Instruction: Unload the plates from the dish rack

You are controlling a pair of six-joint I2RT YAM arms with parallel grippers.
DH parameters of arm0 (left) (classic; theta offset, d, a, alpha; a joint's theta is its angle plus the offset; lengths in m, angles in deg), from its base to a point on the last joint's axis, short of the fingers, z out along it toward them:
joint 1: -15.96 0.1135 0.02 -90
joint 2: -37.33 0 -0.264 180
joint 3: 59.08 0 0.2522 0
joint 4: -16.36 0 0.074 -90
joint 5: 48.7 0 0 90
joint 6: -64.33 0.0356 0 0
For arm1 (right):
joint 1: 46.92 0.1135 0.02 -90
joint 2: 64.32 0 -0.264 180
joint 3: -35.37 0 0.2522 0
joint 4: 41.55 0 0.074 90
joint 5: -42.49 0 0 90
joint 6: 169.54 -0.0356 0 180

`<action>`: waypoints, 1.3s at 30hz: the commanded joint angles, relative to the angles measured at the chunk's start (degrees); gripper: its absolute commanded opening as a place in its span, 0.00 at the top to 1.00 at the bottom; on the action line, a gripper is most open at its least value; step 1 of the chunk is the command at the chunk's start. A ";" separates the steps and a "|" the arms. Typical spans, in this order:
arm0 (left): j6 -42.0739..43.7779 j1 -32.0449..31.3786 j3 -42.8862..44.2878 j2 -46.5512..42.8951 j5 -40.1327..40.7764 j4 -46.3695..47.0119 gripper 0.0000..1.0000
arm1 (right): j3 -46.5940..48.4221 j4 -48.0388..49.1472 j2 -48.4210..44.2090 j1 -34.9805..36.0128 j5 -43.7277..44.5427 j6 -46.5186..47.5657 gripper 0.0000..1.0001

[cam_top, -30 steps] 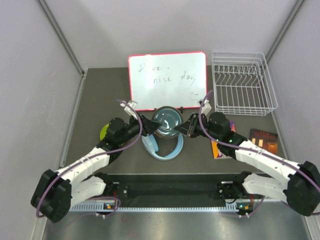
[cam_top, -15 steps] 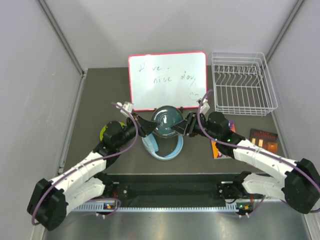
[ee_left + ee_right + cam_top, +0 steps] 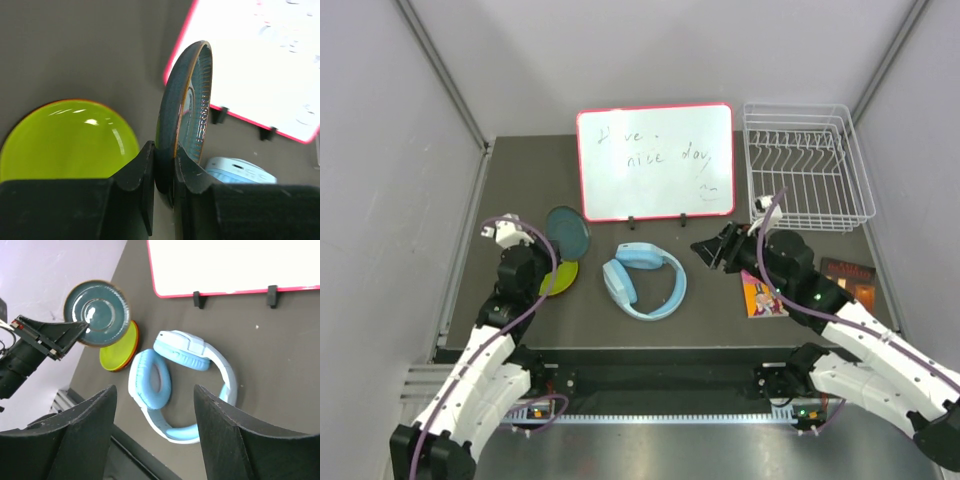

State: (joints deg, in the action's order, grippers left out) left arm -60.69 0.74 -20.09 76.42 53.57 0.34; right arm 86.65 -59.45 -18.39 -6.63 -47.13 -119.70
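Note:
My left gripper [image 3: 544, 246] is shut on the rim of the dark green plate [image 3: 567, 232], holding it on edge [image 3: 187, 100] with both jaws pressed on its lower rim. The gripper [image 3: 165, 167] hangs just above a yellow-green plate [image 3: 560, 277] that lies on the table [image 3: 65, 137] on top of an orange one. My right gripper [image 3: 708, 254] is open and holds nothing; in its own view it [image 3: 155, 388] hovers over the headphones. The dish rack [image 3: 805, 165] stands at the back right with no plate showing in it.
Blue-and-white headphones [image 3: 645, 280] lie in the middle between the arms. A red-framed whiteboard [image 3: 655, 160] stands behind them. A colourful card [image 3: 765, 296] and a dark book [image 3: 847, 280] lie on the right, near my right arm.
The right gripper let go of the dark green plate, opened and drew back to the right. The left gripper closed on it and carried it left, over the yellow-green plate.

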 commanded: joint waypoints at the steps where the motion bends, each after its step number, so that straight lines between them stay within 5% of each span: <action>1: -2.24 2.21 -1.06 -3.40 8.19 -3.27 1.00 | 0.98 -4.38 -3.13 -0.74 2.60 2.37 0.37; 15: -6.46 2.65 -5.19 -9.65 16.99 -11.98 1.00 | -2.36 -3.15 -3.57 -1.09 0.59 1.93 0.37; 25: -7.51 2.65 -7.57 -9.12 13.83 -8.99 1.00 | -3.41 -2.98 -3.74 -1.18 0.50 1.93 0.37; 31: -6.55 2.65 -6.87 -6.31 12.51 -8.99 0.74 | -4.21 -3.15 -3.48 -1.09 0.50 1.75 0.37; 32: -6.37 2.65 -6.69 -6.05 12.51 -9.25 0.65 | -4.29 -3.15 -3.39 -1.27 0.50 1.67 0.37; 33: -6.37 2.65 -6.43 -6.13 12.60 -9.86 0.43 | -4.29 -3.15 -3.31 -1.27 0.50 1.75 0.37; 39: -6.28 2.65 -4.93 -6.57 13.39 -12.15 0.26 | -4.12 -3.86 -2.69 -1.45 0.58 1.93 0.37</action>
State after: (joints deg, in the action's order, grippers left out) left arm -67.51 3.19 -27.78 70.45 66.40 -12.99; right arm 82.39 -64.39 -21.15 -7.41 -46.51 -118.19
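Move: The left hand holds the dark plate upright by its rim; the plate stack with the lime plate on top lies about 3 cm back, 4 cm to its left and 12 cm below. The headphones lie some 20 cm to the hand's right and 8 cm back, the whiteboard's middle about 24 cm ahead and 23 cm right. From the right hand, the stack is roughly 35 cm left and 4 cm back. Left hand lowers the dark plate about 8 cm, left and back over the stack, then opens; right sinks. ##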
